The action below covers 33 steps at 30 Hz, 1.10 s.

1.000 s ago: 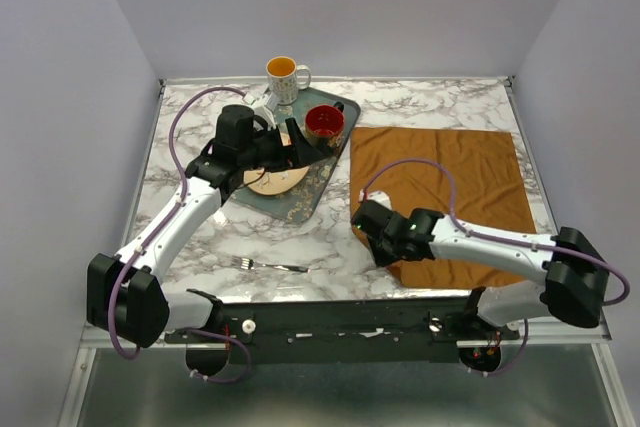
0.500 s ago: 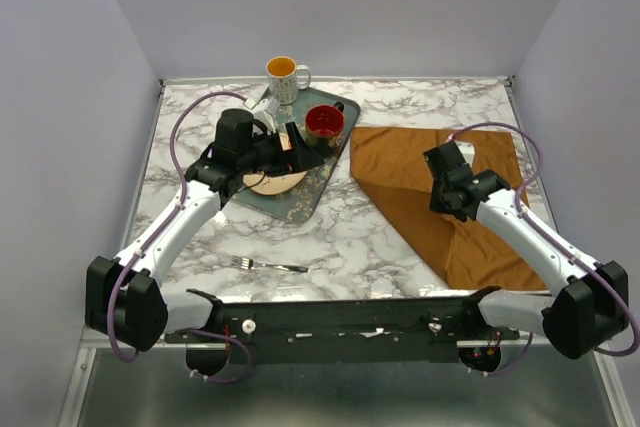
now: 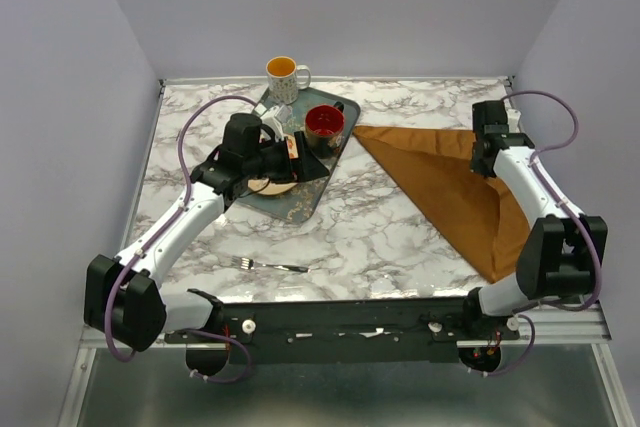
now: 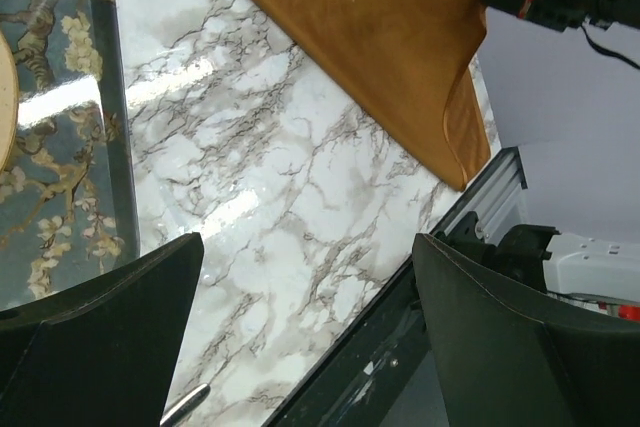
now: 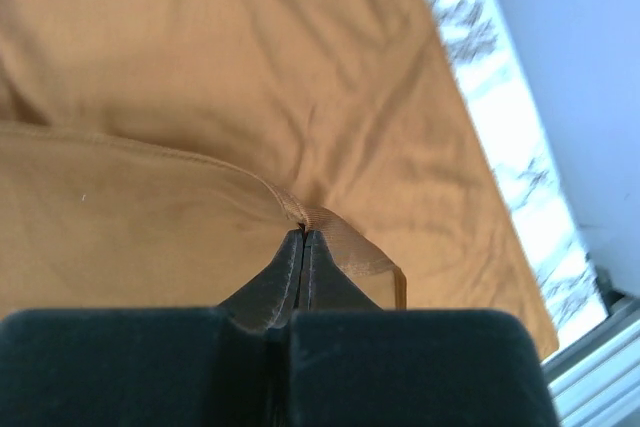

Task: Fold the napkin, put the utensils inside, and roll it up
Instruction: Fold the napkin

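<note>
The rust-brown napkin [image 3: 450, 182] lies on the right half of the table, folded along a diagonal into a triangle; it also fills the right wrist view [image 5: 250, 67]. My right gripper [image 3: 484, 159] is at its back right corner, shut on a hemmed corner of the cloth [image 5: 304, 237]. Near the front edge on the left, a silvery fork [image 3: 270, 266] lies flat. Open and holding nothing, my left gripper [image 3: 308, 160] hovers over the tray's right side. Its wrist view looks past wide-apart fingers [image 4: 100, 337] to the marble, the napkin [image 4: 370, 27] and the fork's end [image 4: 185, 402].
A dark green patterned tray [image 3: 300, 202] at the back left holds a pale plate [image 3: 268, 185] and a red cup [image 3: 325, 122]. A white mug with an orange inside [image 3: 283, 74] stands on the tray's back end. Grey walls close in three sides; a metal rail [image 3: 400, 299] runs along the front.
My right gripper has carried the napkin's front left corner across to the back right, folding the flat square into a triangle. The left arm has shifted slightly to the right.
</note>
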Motion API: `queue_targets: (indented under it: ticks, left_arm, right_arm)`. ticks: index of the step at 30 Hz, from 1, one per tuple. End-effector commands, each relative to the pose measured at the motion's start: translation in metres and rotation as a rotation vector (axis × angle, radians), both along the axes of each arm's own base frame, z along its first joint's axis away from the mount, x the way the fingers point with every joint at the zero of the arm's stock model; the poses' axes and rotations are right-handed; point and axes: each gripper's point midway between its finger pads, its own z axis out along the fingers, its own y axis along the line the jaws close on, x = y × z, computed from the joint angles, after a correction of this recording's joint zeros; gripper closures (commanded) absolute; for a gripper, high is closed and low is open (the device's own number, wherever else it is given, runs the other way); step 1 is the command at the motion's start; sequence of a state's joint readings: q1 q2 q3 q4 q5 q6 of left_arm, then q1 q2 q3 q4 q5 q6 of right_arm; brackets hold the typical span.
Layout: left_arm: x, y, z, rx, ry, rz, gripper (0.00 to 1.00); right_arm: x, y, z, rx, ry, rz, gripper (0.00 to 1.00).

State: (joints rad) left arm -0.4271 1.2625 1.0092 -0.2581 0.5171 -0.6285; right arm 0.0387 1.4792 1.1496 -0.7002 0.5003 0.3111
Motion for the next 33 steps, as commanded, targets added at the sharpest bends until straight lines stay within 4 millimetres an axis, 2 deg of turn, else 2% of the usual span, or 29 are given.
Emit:
queue_targets:
  ticks: [1,2,3,9,14,17,18,23,24,25,31,33]
  left_arm:
    - [-0.006,-0.003,0.004,0.012,-0.003,-0.038,0.05]
    - [-0.005,-0.004,0.004,0.013,0.0,-0.036,0.05]
    - [-0.005,-0.004,0.003,0.014,0.002,-0.034,0.05]
    - [-0.003,-0.006,0.005,0.013,0.003,-0.033,0.04]
    - [-0.005,-0.011,-0.006,0.042,0.036,-0.044,0.04]
    - [0.0,-0.014,-0.007,0.053,0.049,-0.038,0.04]
    - [0.0,-0.018,-0.003,0.051,0.042,-0.044,0.04]
    - [0.0,-0.029,-0.004,0.06,0.048,-0.062,0.04]
    - [0.001,-0.03,-0.003,0.063,0.046,-0.065,0.04]
    - [0.001,-0.03,-0.005,0.07,0.054,-0.071,0.04]
    - [0.008,-0.033,-0.003,0.09,0.062,-0.069,0.04]
    - [0.011,-0.035,-0.005,0.093,0.067,-0.071,0.04]
  right_arm:
    - [0.038,-0.023,0.022,-0.095,-0.068,0.017,0.99]
    - [0.041,-0.024,0.022,-0.102,-0.062,0.028,0.99]
    - [0.046,-0.033,0.027,-0.11,-0.076,0.011,0.99]
    - [0.062,-0.055,0.009,-0.098,-0.04,-0.008,0.99]
    - [0.077,-0.059,-0.003,-0.066,-0.049,0.022,0.99]
    - [0.085,-0.067,-0.008,-0.071,-0.043,0.02,0.99]
    - [0.087,-0.068,-0.014,-0.067,-0.028,0.023,0.99]
    - [0.105,-0.068,-0.015,-0.061,-0.04,0.064,0.99]
    - [0.11,-0.069,-0.013,-0.065,-0.049,0.067,0.99]
    - [0.112,-0.07,-0.021,-0.068,-0.029,0.066,0.99]
    - [0.124,-0.08,-0.024,-0.08,-0.017,0.062,0.99]
    - [0.128,-0.081,-0.03,-0.082,0.001,0.079,0.99]
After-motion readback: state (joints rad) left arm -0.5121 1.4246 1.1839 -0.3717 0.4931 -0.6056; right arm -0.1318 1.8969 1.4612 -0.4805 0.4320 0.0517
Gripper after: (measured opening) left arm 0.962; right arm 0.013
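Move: The right gripper holds the napkin's lifted near-left corner. Its goal, the napkin's far-right corner, is on the table about 26 cm ahead, 13 cm to its right and 10 cm below. The far-left corner is also 26 cm ahead but some 36 cm left; the near end of the fold is roughly 20 cm back and 2 cm left. From the empty left gripper, the far-right corner is about 31 cm ahead, 62 cm right and 19 cm below. Keep the right gripper shut on the napkin corner and carry it forward, about 11 cm, and some 7 cm to the right, over the napkin towards the far-right corner. Let it rise slightly first, then sink, with hardly any wrist turn. Shift the empty, open left gripper about 3 cm right. ##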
